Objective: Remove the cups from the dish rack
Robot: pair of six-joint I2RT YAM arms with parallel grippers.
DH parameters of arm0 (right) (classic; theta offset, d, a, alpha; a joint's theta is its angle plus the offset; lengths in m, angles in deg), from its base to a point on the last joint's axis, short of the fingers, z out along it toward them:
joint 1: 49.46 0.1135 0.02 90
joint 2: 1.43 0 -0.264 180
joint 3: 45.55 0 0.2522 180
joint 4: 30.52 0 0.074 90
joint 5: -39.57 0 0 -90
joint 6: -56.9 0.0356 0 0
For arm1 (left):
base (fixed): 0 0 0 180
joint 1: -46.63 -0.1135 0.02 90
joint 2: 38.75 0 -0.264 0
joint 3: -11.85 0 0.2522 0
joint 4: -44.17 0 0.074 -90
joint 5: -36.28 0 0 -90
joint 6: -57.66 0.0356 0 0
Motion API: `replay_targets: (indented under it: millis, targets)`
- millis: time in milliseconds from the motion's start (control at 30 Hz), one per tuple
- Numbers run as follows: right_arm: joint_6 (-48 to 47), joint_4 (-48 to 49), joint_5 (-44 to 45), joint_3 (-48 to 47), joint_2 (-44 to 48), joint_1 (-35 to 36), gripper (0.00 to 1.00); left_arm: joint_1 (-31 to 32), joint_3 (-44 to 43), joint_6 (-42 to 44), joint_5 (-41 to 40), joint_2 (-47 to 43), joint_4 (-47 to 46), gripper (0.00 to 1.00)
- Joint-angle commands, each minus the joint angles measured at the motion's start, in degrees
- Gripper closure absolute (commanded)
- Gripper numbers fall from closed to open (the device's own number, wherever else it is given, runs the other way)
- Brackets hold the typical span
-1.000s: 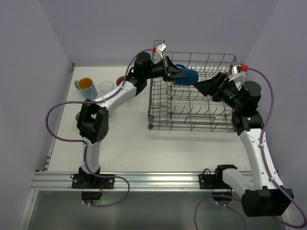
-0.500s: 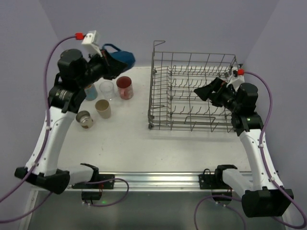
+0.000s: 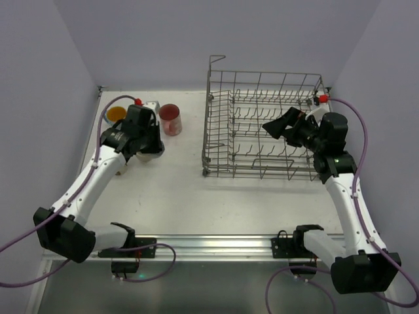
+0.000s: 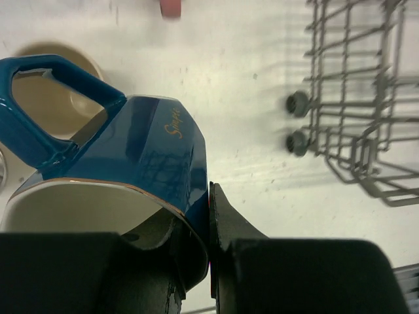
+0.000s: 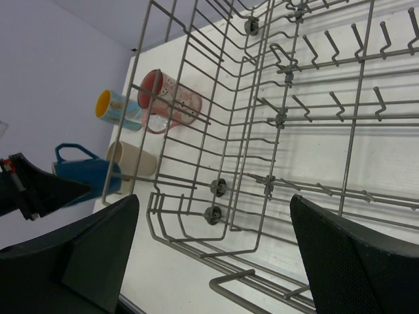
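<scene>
My left gripper (image 4: pixel 209 248) is shut on the rim of a dark blue mug (image 4: pixel 131 150), one finger inside it and one outside. It holds the mug low over the left side of the table, beside a beige cup (image 5: pixel 134 160). A pink-red mug (image 3: pixel 170 120) and a light blue mug with orange inside (image 3: pixel 116 114) stand just behind. The grey wire dish rack (image 3: pixel 262 131) sits at the right, and only bare prongs show inside it. My right gripper (image 3: pixel 278 127) hangs open above the rack with nothing between its fingers.
The rack's tall grid wall (image 3: pixel 208 124) stands between the right gripper and the cups. The left wall (image 3: pixel 39 98) runs close behind the cups. White table (image 3: pixel 196 196) lies in front of the rack.
The left arm has carried the dark blue mug out of the rack, swung it left and lowered it among the standing cups. The right gripper has barely moved.
</scene>
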Motion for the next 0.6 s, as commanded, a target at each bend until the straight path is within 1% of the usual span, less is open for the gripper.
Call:
replay_targets:
  millis: [0, 67, 233, 467, 567]
  targets:
    - [-3.71, -2.97, 4.98, -2.17, -1.54, 2.76, 0.01, 4.43, 0.15, -0.65, -4.99, 0.26, -3.22, 1.00]
    - [-4.33, -4.99, 7.55, -3.23, -2.24, 3.82, 0.01, 6.54, 1.38, -1.96, -6.06, 1.77, -3.39, 1.00]
    - [-6.00, -7.19, 13.17, -3.50, -2.69, 6.02, 0.01, 6.64, 3.50, -2.15, -5.01, 5.55, -6.46, 1.00]
    - [-7.85, -9.48, 17.49, -3.85, -3.83, 7.86, 0.01, 6.73, 2.71, -1.18, -5.36, 12.04, -8.66, 1.00]
    - [-8.55, -9.31, 19.33, -3.32, -3.22, 8.30, 0.01, 6.64, 1.22, -0.30, -6.24, 15.82, -7.61, 1.00]
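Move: I'm bringing the blue cup, held in my left hand, to the bare table about 4 cm ahead, 4 cm right and roughly 20 cm below that hand. The beige cup stands some 6 cm ahead and 6 cm left of the hand, and the pink mug about 15 cm ahead and 5 cm right, both some 17 cm lower. From my empty right hand that bare spot lies about 3 cm ahead, 37 cm left and 28 cm down. I sink my left hand about 9 cm towards the bare table on the right of the beige cup, easing some 3 cm to the right and dipping back a little before coming forward again. My fingers keep their pinch on the blue cup's wall while the wrist tips them some 10 degrees further down. My open right hand lowers about 5 cm over the rack, rolling its left side down. ##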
